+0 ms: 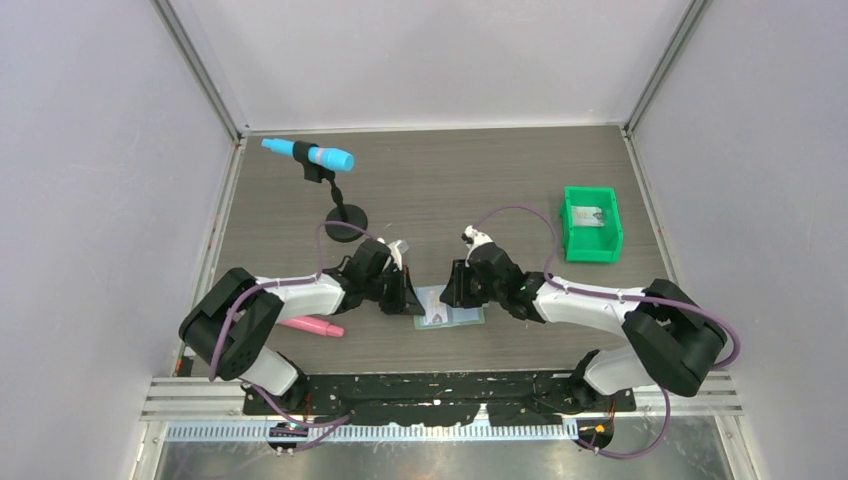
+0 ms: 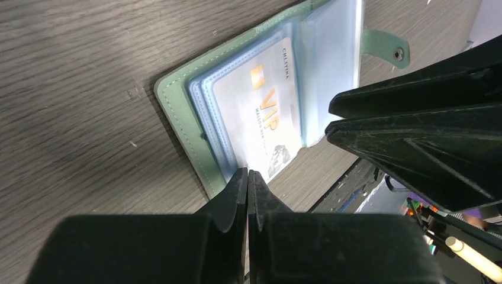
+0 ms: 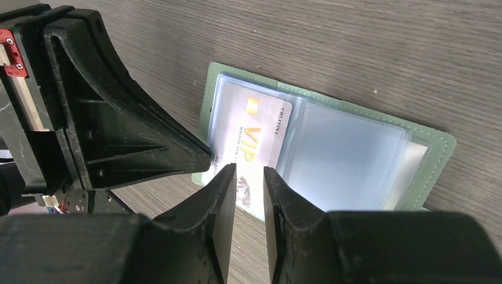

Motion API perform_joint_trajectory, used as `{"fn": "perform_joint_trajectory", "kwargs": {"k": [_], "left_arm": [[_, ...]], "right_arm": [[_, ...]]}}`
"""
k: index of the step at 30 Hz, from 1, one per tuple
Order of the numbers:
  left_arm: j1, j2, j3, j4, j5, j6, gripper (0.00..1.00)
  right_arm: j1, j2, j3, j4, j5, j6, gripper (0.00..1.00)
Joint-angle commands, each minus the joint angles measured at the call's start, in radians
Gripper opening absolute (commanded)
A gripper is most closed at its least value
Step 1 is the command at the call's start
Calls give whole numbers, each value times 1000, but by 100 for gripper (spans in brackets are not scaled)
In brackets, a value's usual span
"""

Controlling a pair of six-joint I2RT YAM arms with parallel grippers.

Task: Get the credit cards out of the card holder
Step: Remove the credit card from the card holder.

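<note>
The card holder (image 1: 452, 310) lies open and flat on the table between my two arms; its green cover (image 2: 177, 112) and see-through pockets (image 3: 355, 154) show in both wrist views. One white credit card (image 2: 260, 112) with gold "VIP" print sits tilted in the left pocket (image 3: 260, 130). My left gripper (image 2: 247, 172) is shut, and its tips touch the holder's near edge by the card's corner. My right gripper (image 3: 249, 168) hovers over the card's near end, jaws a little apart with nothing between them. In the top view both grippers (image 1: 408, 298) (image 1: 458, 290) meet over the holder.
A bright green bin (image 1: 590, 223) stands at the right with a pale card-like thing inside. A blue microphone (image 1: 308, 154) on a black stand (image 1: 346, 226) is behind the left arm. A pink pen (image 1: 312, 326) lies by the left arm. The holder's snap tab (image 2: 385, 48) sticks out.
</note>
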Motion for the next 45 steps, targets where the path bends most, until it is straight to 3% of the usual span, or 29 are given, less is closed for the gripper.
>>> {"fn": "perform_joint_trajectory", "kwargs": {"k": [1, 35, 39, 45], "left_arm": [[-3, 4, 20, -23, -43, 54, 0], [-3, 46, 12, -35, -48, 72, 0], [-3, 53, 6, -29, -46, 72, 0], [-3, 54, 5, -22, -29, 70, 0]], "right_arm": [[-16, -1, -16, 61, -15, -3, 30], [-35, 99, -92, 229, -92, 35, 30], [-57, 98, -115, 281, -142, 40, 26], [-106, 106, -179, 448, -250, 80, 6]]}}
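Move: The VIP credit card in the holder's left half has its middle about 3 cm left of the right hand, level fore-and-aft, 3 cm below. The holder's right pocket lies some 5 cm right and 1 cm back of that hand, 3 cm down; the left gripper's shut tips are about 5 cm left, 2 cm back and 2 cm below it. From the left hand, the card's middle is 2 cm ahead, 3 cm right, 1 cm down. The right gripper sinks about 3 cm to the credit card's fold-side edge and closes; left tips keep pressing. ##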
